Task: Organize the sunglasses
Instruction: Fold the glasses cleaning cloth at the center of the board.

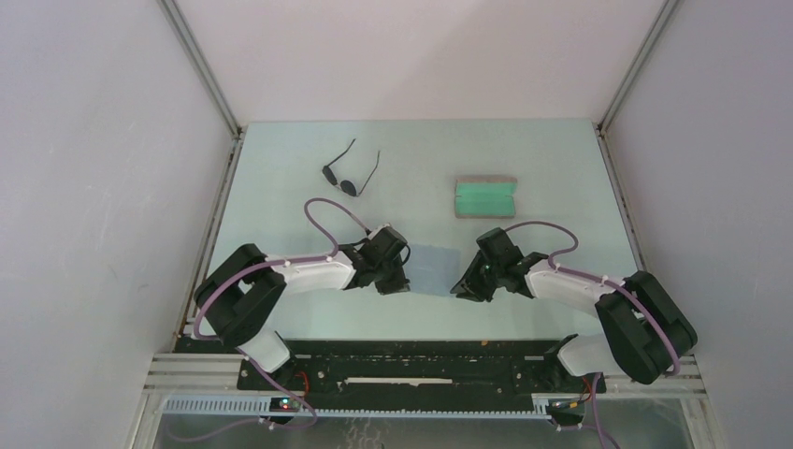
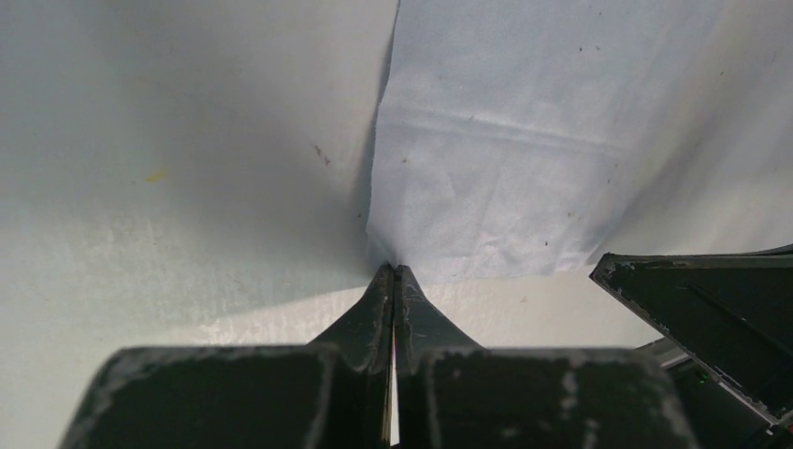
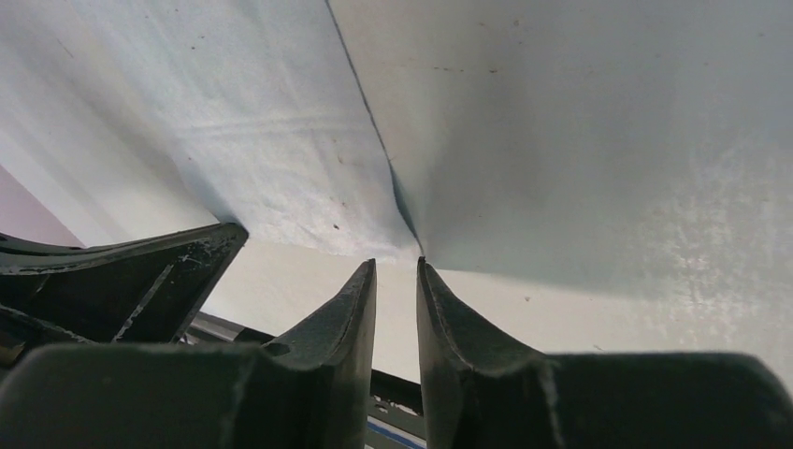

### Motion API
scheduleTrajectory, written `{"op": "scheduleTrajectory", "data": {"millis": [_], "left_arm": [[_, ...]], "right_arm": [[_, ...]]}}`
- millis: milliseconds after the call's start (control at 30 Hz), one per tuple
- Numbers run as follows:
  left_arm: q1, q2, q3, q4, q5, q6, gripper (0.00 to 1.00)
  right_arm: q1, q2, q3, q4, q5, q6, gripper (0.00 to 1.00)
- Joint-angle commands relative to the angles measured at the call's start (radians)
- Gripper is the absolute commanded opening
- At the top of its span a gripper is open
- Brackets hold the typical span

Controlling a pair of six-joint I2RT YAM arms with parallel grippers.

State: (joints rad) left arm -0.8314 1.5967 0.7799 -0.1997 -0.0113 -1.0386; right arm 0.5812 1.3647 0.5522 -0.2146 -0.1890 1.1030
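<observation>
The sunglasses (image 1: pixel 344 178), a thin black wire pair with dark lenses, lie unfolded at the back left of the table, far from both grippers. A light blue cloth (image 1: pixel 432 269) lies flat between the two grippers. My left gripper (image 1: pixel 400 285) is shut, its tips (image 2: pixel 394 269) pinching the near left corner of the cloth (image 2: pixel 505 168). My right gripper (image 1: pixel 461 288) is open by a narrow gap (image 3: pixel 396 264) just short of the near right corner of the cloth (image 3: pixel 252 122), with nothing between its fingers.
A grey case (image 1: pixel 484 197) with green lining lies open at the back right of the middle. White walls with metal rails close in the table on the left, right and back. The arm bases stand at the near edge.
</observation>
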Motion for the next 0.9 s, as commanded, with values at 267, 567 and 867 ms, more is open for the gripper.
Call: {"op": "scheduleTrajectory", "data": {"millis": [267,567,867], "left_arm": [[-0.008,-0.025,0.018,-0.044,0.031,0.000,0.00],[-0.008,-0.027,0.024,-0.045,0.029,0.004,0.00],[-0.009,-0.040,0.022,-0.041,0.025,0.002,0.00]], "right_arm": [[-0.009,0.019,-0.015,0.002,-0.006,-0.021,0.29],[-0.003,0.042,-0.015,0.022,-0.019,-0.017,0.21],[-0.007,0.005,-0.014,0.021,-0.003,-0.029,0.00]]}}
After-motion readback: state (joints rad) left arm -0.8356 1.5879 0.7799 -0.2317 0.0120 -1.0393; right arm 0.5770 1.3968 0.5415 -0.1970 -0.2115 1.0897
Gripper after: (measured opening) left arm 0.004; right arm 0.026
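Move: The cloth's near right corner sits about 1 cm below the right hand's parted fingertips, with the cloth's middle roughly 5 cm ahead and 5 cm to the left of that hand. The open green case is some 25 cm ahead and 8 cm to its right. From the left hand, already shut on the near left corner, the near right corner lies about 10 cm to the right and 1 cm back; the sunglasses are roughly 29 cm ahead and 14 cm left. The cloth's near right corner is what the right hand takes: it sinks about 1 cm with a slight draw back, then shuts its slightly open fingers on the corner just above the board. The left hand keeps its pinch on the near left corner, drags it back about 1 cm early on, then holds still. ##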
